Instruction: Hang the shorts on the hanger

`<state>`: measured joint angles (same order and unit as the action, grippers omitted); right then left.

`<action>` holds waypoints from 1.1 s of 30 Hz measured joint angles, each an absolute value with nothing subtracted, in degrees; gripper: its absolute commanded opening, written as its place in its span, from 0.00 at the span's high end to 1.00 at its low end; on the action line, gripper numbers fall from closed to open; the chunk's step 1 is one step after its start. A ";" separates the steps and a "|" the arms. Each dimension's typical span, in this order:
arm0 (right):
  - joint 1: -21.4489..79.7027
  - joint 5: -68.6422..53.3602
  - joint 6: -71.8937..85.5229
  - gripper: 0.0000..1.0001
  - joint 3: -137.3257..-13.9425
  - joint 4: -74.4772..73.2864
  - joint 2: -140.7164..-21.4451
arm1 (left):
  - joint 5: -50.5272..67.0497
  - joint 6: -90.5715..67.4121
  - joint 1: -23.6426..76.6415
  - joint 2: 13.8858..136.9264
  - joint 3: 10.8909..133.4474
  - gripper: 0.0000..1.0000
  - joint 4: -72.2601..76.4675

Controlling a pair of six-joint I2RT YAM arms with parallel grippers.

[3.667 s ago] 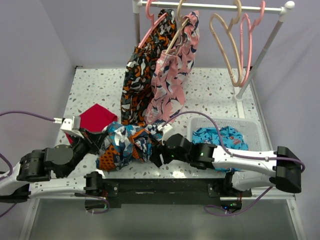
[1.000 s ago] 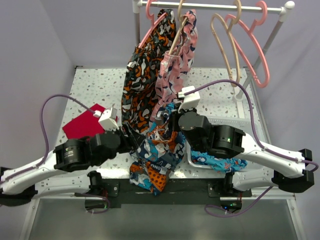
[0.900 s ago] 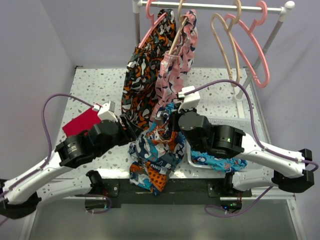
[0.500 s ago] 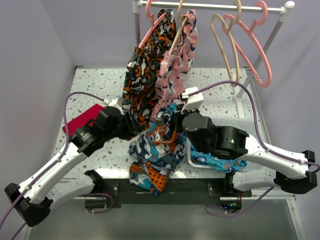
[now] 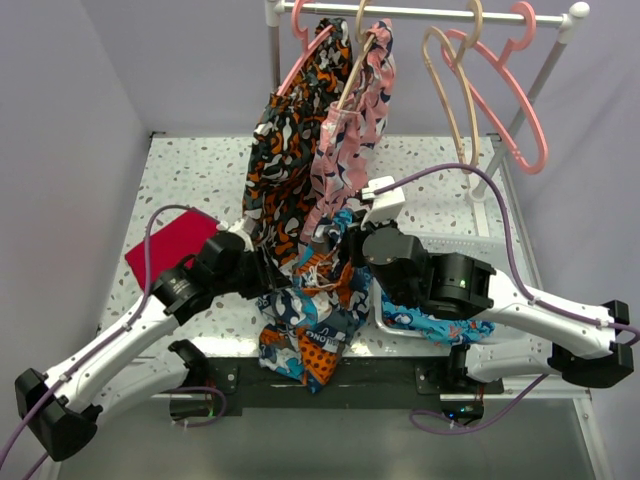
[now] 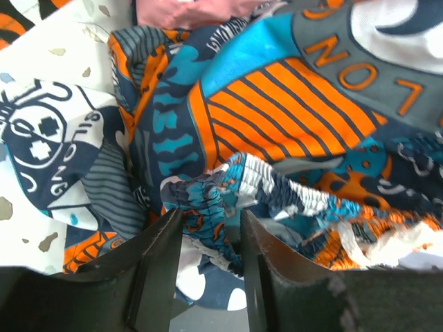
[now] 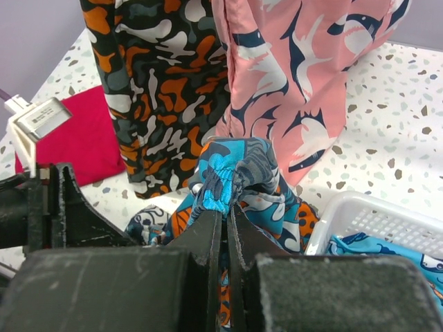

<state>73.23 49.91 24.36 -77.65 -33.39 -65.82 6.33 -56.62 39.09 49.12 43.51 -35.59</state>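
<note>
The shorts (image 5: 312,312), printed in blue, orange, black and white, hang bunched above the table's front middle. My right gripper (image 5: 336,236) is shut on the top of their waistband and holds them up; in the right wrist view the gripper (image 7: 225,211) pinches a blue gathered fold (image 7: 232,173). My left gripper (image 5: 268,282) is at the shorts' left side. In the left wrist view its gripper (image 6: 211,232) is open, with a fold of the elastic waistband (image 6: 208,200) between the jaws. The cream-beige hanger (image 5: 440,95) hangs empty on the rail at the back right.
On the rail (image 5: 420,12) hang black-orange-white shorts (image 5: 290,150), pink shorts (image 5: 350,140) and a pink hanger (image 5: 527,118). A white basket (image 5: 500,262) with turquoise shorts (image 5: 430,325) sits at the right. A red cloth (image 5: 170,245) lies at the left.
The shorts have gone from lying on the table to hanging from my right gripper. In the last second my left arm rose and swung right until its jaws reached the shorts' waistband.
</note>
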 measured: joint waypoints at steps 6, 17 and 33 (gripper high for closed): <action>73.23 49.98 24.25 1.00 -77.10 -33.30 -65.87 | 7.46 -58.63 40.34 44.73 37.95 0.66 -33.50; 73.25 50.00 24.18 1.00 -76.62 -33.28 -66.06 | 5.06 -63.83 49.21 43.81 31.03 0.86 -30.11; 73.25 50.37 22.22 1.00 -82.56 -34.24 -62.94 | -30.74 -35.73 49.28 50.63 82.06 1.00 -48.93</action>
<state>73.25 50.37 22.22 -82.56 -34.24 -62.94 -30.74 -35.73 49.28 50.63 82.06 -48.93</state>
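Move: The free edge of the shorts' waistband lies just past the left fingertips, about 5 cm back, 1 cm right and 5 cm below that hand. The waistband end held by the right gripper is some 15 cm right, 4 cm ahead and 18 cm above; the black-orange shorts hang roughly 20 cm ahead, 2 cm left and 15 cm higher. From the right hand the free edge lies about 9 cm back, 14 cm left and 23 cm below. Bring the half-open left gripper back and down about 5 cm each way onto the free waistband edge and pinch it shut there. Then lift it steeply, some 27 cm, drawing forward and left as the fingers tip up about 40 degrees. Keep the right grip on its waistband end, raising it about 5 cm and easing right at the finish. ##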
